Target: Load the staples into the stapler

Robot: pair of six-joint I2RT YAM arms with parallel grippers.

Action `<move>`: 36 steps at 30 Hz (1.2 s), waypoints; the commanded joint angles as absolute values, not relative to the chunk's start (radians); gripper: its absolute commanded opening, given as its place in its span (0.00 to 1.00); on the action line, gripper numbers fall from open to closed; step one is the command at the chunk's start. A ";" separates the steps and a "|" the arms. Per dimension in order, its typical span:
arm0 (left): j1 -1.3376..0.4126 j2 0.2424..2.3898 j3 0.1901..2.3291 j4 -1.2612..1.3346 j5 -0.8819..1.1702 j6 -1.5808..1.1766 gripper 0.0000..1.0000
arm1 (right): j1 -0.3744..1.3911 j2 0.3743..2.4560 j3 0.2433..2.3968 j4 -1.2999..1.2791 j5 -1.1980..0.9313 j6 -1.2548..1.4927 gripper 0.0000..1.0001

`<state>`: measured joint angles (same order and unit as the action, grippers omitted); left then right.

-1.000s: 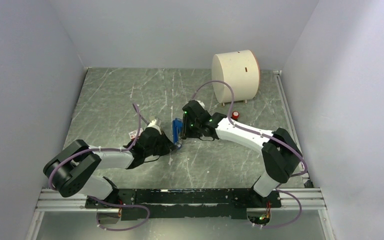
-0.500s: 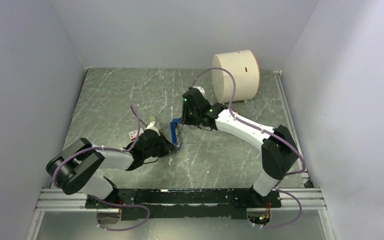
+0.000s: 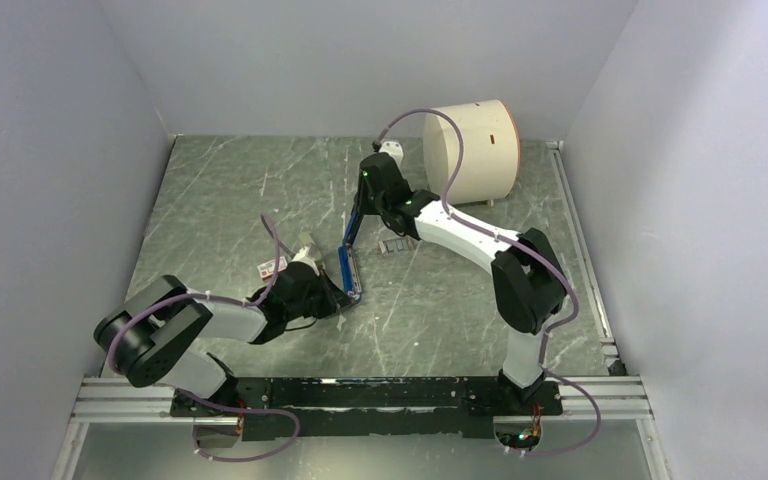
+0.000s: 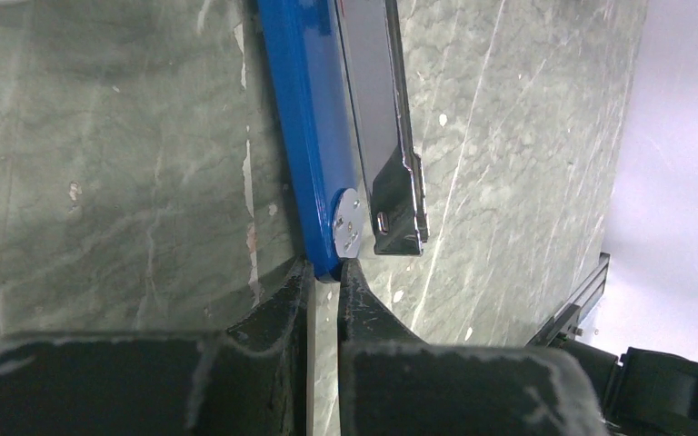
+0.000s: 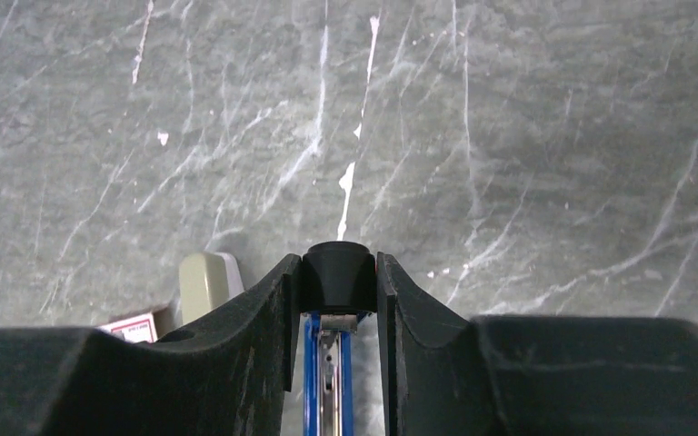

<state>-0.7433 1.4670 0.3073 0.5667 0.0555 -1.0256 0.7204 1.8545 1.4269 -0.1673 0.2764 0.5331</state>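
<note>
The blue stapler (image 3: 348, 276) lies on the table with its long blue arm (image 3: 353, 228) swung up and back. My right gripper (image 3: 362, 205) is shut on that arm's black tip (image 5: 336, 263), with the blue base (image 5: 311, 381) below the fingers. My left gripper (image 4: 324, 269) is shut on the front end of the stapler's blue base (image 4: 304, 136), next to the grey metal magazine (image 4: 377, 109). In the top view the left gripper (image 3: 337, 300) sits at the stapler's near end. A small grey strip of staples (image 3: 392, 245) lies on the table just right of the stapler, under the right arm.
A large cream cylinder (image 3: 472, 150) stands at the back right. A beige object (image 3: 305, 240) and a small red-and-white box (image 3: 267, 267) lie left of the stapler, beside the left arm. Grey walls close in both sides of the table.
My right gripper has moved back and up with the blue arm's tip, swinging the stapler open. The grey strip now shows beside it. The left gripper has stayed on the front end of the stapler's base.
</note>
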 commanded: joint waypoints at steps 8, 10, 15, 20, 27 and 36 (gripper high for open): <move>-0.765 1.508 0.277 0.506 0.121 -1.000 0.05 | 0.718 1.946 1.472 -0.051 0.273 0.469 0.25; -0.765 1.509 0.278 0.506 0.121 -1.002 0.05 | 0.718 1.948 1.445 -0.013 0.239 0.444 0.26; -0.764 1.522 0.277 0.525 0.153 -1.035 0.05 | 0.708 1.957 1.398 0.098 0.167 0.439 0.30; -0.762 1.522 0.278 0.523 0.163 -1.062 0.05 | 0.698 1.995 1.428 0.082 0.133 0.492 0.31; -0.734 1.529 0.282 0.525 0.194 -1.102 0.05 | 0.695 1.969 1.391 0.048 0.094 0.549 0.54; -0.704 1.535 0.280 0.556 0.228 -1.115 0.05 | 0.696 1.935 1.276 0.059 0.012 0.575 0.71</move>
<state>-0.7128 1.5005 0.3038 0.6117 0.1917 -1.1278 0.6922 1.9709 1.3121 0.0608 0.0429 0.5495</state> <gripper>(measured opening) 0.097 0.700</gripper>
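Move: The stapler's hinge lies about 8 cm back from the right hand, 3 cm to its left and 10 cm lower; that hand already holds the tip of the swung-open lid. From the right hand, the loose staples are some 7 cm back, 7 cm right, the beige stapler about 9 cm back, 10 cm left, both 14 cm down. From the left hand, pinching the base's near end, the hinge is roughly 11 cm ahead and 1 cm left. The stapler's open lid is eased farther over by the right hand, about 3 cm forward and 3 cm left while sinking slightly; then the fingers spread and let go of its tip, and the hand drops about 5 cm more and draws back some 4 cm. The left hand keeps its pinch on the base's near end, drifting a good centimetre back and right and tilting about 10 degrees. ##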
